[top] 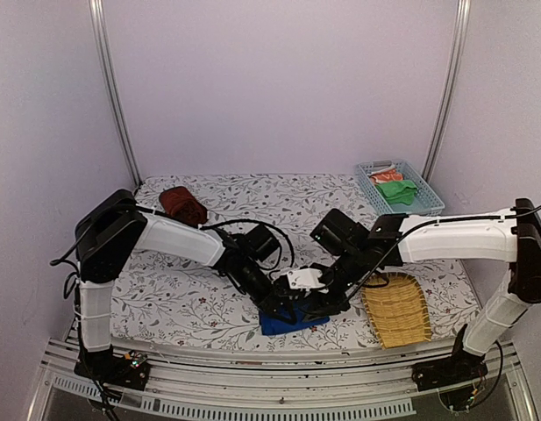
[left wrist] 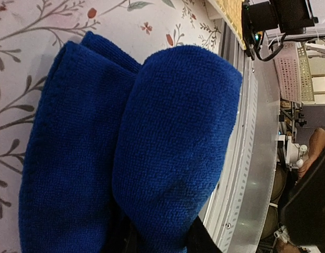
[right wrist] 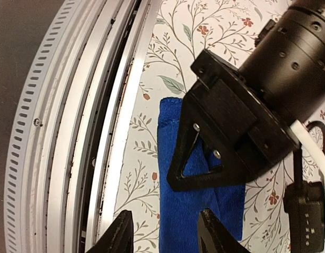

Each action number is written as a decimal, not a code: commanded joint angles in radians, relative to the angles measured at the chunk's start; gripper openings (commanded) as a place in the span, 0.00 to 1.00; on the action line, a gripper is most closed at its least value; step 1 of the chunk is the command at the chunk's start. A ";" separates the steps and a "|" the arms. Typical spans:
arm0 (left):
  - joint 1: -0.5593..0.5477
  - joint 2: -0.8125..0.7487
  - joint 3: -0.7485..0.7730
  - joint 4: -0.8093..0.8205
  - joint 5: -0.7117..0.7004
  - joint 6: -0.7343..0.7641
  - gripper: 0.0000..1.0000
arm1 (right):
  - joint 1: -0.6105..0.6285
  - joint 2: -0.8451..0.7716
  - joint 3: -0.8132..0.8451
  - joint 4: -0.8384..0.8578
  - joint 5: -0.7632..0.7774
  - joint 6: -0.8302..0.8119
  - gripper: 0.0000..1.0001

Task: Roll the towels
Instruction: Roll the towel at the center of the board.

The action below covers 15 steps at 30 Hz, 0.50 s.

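Observation:
The royal blue towel [top: 292,321] lies near the table's front edge, partly rolled. In the left wrist view its thick rolled end [left wrist: 178,137] fills the middle of the frame. My left gripper [left wrist: 159,243] is shut on that roll, one dark finger [left wrist: 204,240] on each side. My right gripper [right wrist: 163,217] hangs open just above the flat part of the blue towel [right wrist: 196,216], one fingertip over the cloth and one over the bare table. It is close against my left gripper [right wrist: 230,132]. The reddish-brown towel [top: 182,204] sits as a bundle at the back left.
A woven wicker tray [top: 395,309] lies to the right of the blue towel. At the back right stands a blue basket [top: 428,195] with a green cloth [top: 398,190] and an orange-red cloth [top: 386,176]. The table's metal front rail [right wrist: 107,121] runs right beside the blue towel.

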 commanded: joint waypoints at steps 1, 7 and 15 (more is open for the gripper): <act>-0.007 0.073 -0.040 -0.188 -0.079 -0.026 0.03 | 0.060 0.072 -0.019 0.113 0.142 -0.003 0.45; -0.007 0.072 -0.045 -0.188 -0.084 -0.024 0.05 | 0.113 0.140 -0.069 0.181 0.263 -0.008 0.46; -0.007 0.061 -0.045 -0.186 -0.093 0.005 0.15 | 0.144 0.184 -0.134 0.244 0.367 -0.001 0.46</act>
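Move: The blue towel roll is already between my left fingers, its middle about 1 cm to their right and 1 cm ahead. From my half-open right hand, that middle lies some 4 cm to the left, 2 cm ahead and 8 cm below. The bamboo tray is about 20 cm to the right of my right hand, 5 cm ahead and 9 cm lower. The brown towel lies roughly 31 cm to the left of my left hand and 37 cm farther out. I bring my right hand down about 6.5 cm, easing back a couple of centimetres and slightly left, onto the near side of the blue roll beside my left fingertips. It tips some 10 degrees on the way, with its fingers staying half open. My left hand stays put and keeps its pinch on the roll. ##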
